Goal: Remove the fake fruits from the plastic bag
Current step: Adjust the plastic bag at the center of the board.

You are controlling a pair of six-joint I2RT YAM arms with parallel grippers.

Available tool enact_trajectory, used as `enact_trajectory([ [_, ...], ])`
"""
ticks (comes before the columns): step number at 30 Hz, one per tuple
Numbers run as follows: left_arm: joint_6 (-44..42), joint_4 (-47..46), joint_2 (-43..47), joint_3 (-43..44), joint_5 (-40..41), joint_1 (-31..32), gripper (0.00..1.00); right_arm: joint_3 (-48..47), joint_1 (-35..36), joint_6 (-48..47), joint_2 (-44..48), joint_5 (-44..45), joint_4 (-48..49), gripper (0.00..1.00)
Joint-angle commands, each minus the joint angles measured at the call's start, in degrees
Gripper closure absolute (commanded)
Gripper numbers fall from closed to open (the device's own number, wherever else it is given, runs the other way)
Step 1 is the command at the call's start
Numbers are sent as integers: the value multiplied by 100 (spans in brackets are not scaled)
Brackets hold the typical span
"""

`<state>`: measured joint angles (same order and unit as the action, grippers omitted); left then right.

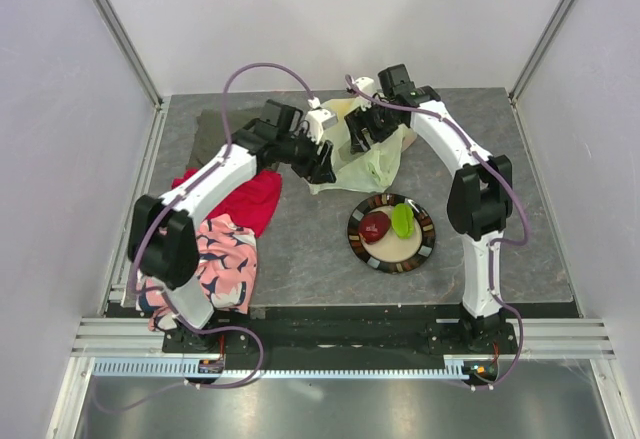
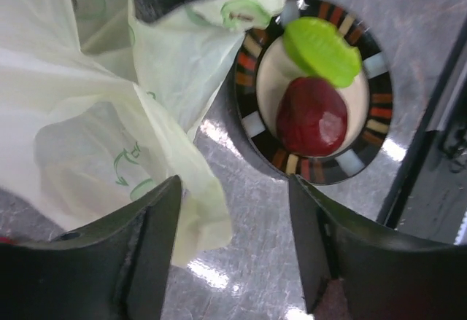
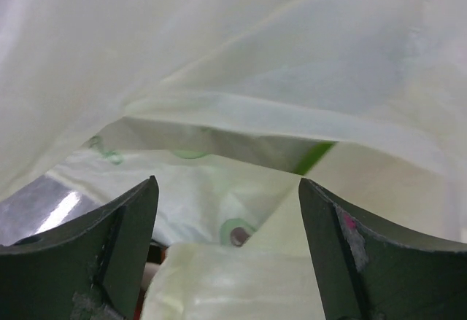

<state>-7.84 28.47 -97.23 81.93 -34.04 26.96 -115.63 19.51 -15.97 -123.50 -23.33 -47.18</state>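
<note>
The pale-green plastic bag [image 1: 362, 156] lies crumpled at the back middle of the table. My left gripper [image 1: 322, 165] hovers at its left edge. In the left wrist view that gripper [image 2: 233, 214] is open, with a bag [image 2: 95, 123] fold brushing its left finger and bare table between the jaws. Two fake fruits lie on the plate [image 1: 424, 249]: a dark red apple [image 1: 375, 226] [image 2: 312, 116] and a green piece [image 1: 403, 220] [image 2: 321, 49]. My right gripper [image 1: 366, 135] is pushed into the bag from behind. It [image 3: 228, 203] stands open, with loose bag [image 3: 241, 72] folds around and between its fingers. A bit of a bright green fruit shows inside the bag.
A red cloth [image 1: 248, 199] and a pink patterned cloth [image 1: 222, 264] lie under the left arm at the table's left. The striped plate [image 2: 376, 101] sits just in front of the bag. Enclosure walls stand close on three sides.
</note>
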Motion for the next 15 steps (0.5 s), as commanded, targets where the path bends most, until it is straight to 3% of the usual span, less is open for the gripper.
enact_trajectory([
  [1, 27, -78, -489, 446, 820, 29, 58, -47, -201, 305, -350, 1109, 429, 14],
  [3, 229, -96, -507, 631, 663, 11, 98, 6, -367, 183, -402, 1688, 455, 12],
  [10, 546, -192, 45, 702, -163, -7, 98, 768, -1028, -318, 96, 2876, 455, 12],
  [15, 389, -316, 363, 578, -191, -7, 98, 1192, -1011, -679, 827, 2878, 543, 12],
])
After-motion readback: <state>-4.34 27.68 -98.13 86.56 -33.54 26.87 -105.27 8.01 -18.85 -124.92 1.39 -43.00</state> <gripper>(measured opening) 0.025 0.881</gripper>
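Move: For the left hand, the near-left rim of the plastic bag hangs just under the parted fingers, about 2 cm ahead and 4 cm below; the plate of fruit lies some 15 cm right, 9 cm back and 18 cm below, and the red cloth about 21 cm left, level with it and as low. The right hand is in the bag's mouth, with the bag's right side about 11 cm to its right, 2 cm ahead and 10 cm below, and the plate 21 cm back, 6 cm right and 13 cm below. The left hand dips about 4 cm onto the bag's near-left rim, easing slightly forward, shuts its fingers to pinch the film and then lifts it about 6 cm. Meanwhile the right hand, fingers kept wide open within the bag's mouth, sweeps some 18 cm right and sinks about 8 cm, first drifting forward, as its palm side rolls round by about 30 degrees towards straight down and it drags the bag's right side outward. ##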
